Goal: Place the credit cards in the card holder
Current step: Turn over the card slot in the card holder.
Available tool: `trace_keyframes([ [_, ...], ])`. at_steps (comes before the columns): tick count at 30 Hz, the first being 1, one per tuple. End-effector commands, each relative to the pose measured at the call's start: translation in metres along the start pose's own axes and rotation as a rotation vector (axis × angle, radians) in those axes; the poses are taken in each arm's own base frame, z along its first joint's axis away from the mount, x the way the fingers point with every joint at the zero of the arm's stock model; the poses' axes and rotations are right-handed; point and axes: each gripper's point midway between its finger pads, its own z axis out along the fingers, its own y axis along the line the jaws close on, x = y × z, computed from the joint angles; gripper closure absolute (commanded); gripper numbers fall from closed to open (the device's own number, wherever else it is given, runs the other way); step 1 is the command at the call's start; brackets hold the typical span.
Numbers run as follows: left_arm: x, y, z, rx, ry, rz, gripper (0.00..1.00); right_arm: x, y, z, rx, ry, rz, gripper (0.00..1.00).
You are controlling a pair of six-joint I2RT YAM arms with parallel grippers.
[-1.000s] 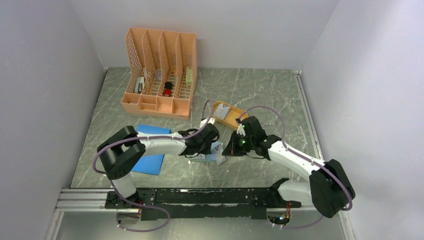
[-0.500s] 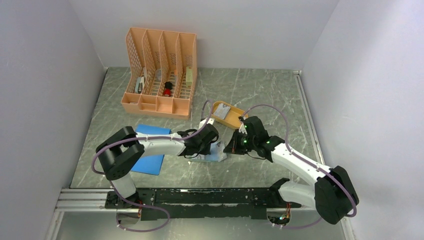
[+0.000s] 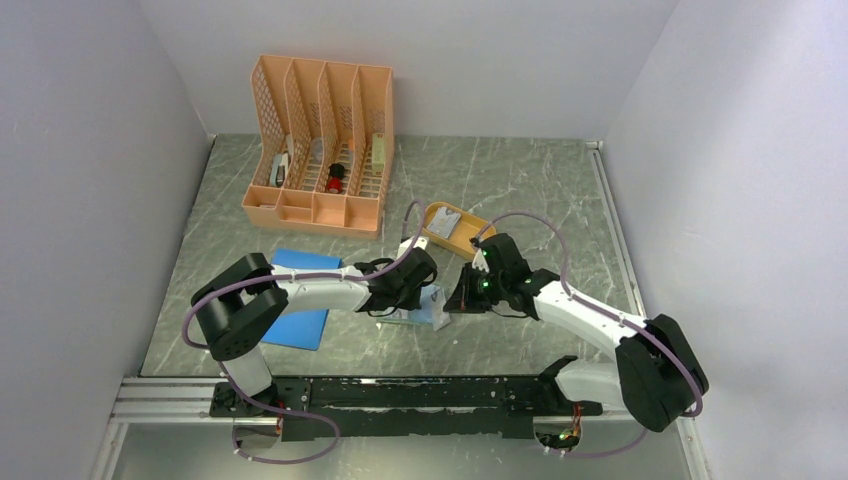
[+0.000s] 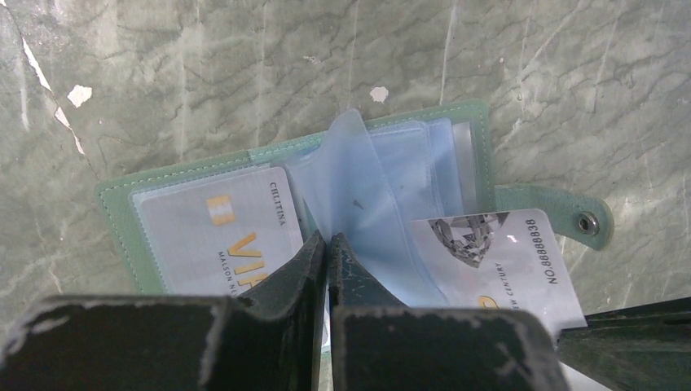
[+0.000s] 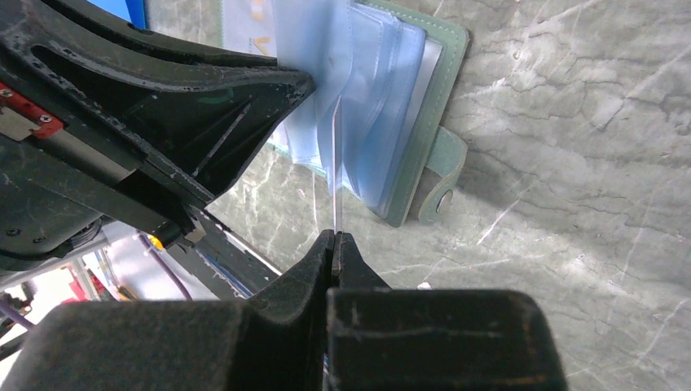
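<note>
The green card holder (image 4: 114, 204) lies open on the marble table, also seen in the right wrist view (image 5: 444, 73) and from above (image 3: 425, 312). One credit card (image 4: 216, 232) with gold print sits in its left pocket. My left gripper (image 4: 327, 240) is shut on a pale blue clear sleeve (image 4: 358, 179) and holds it upright. My right gripper (image 5: 335, 235) is shut on a second credit card (image 4: 505, 252) with a diamond print. That card shows edge-on (image 5: 336, 179), its far end among the sleeves on the right side. From above, both grippers (image 3: 415, 290) (image 3: 462, 297) meet over the holder.
A mustard-yellow tray (image 3: 484, 232) stands just behind the right gripper with a pale card in it. An orange file organizer (image 3: 320, 145) holding small items is at the back left. A flat blue pad (image 3: 305, 320) lies under the left arm.
The right arm shifted slightly and its gripper stays at the holder's right side with the card. The left arm has not moved.
</note>
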Motion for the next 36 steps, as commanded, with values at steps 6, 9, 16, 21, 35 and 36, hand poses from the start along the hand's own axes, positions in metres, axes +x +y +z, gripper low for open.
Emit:
trace_keyframes([
  [6,0.001,-0.002,-0.01,0.018,0.009,0.001,0.92,0.004,0.018,0.002,-0.076,0.022,-0.056,1.0],
  [9,0.0,-0.004,-0.013,0.024,0.007,-0.004,0.91,0.008,0.024,0.004,-0.104,0.044,-0.073,1.0],
  [16,-0.01,-0.004,-0.025,0.032,-0.023,-0.011,0.85,0.01,0.028,0.01,-0.109,0.069,-0.101,1.0],
  [21,-0.016,-0.003,-0.034,0.035,-0.039,-0.013,0.73,0.008,0.028,0.011,-0.102,0.069,-0.111,1.0],
  [35,-0.024,-0.015,-0.046,0.112,-0.063,0.005,0.57,0.002,0.032,0.014,-0.111,0.058,-0.106,1.0],
  [36,-0.025,-0.017,-0.046,0.125,-0.064,0.007,0.57,0.002,0.033,0.014,-0.114,0.057,-0.106,1.0],
])
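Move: The card slot's clear leaf stands between the left hand's closed fingertips, its middle about 1 cm below them. From there the VIP card in the holder lies some 4 cm left, 1 cm back and 2 cm down. From the right hand, which grips the loose white card, the leaf is about 7 cm left, 1 cm ahead and 4 cm lower; the clasp flap is some 4 cm straight ahead and 5 cm below. Leftward and slightly back, the right hand carries the card about 2.5 cm against the right side of the slot's leaf, keeping its grip and turning a little counter-clockwise. The left hand, still pinching the leaf, first eases about 1 cm left, then opens to let go and lifts some 4 cm straight up, clear of the leaf. ##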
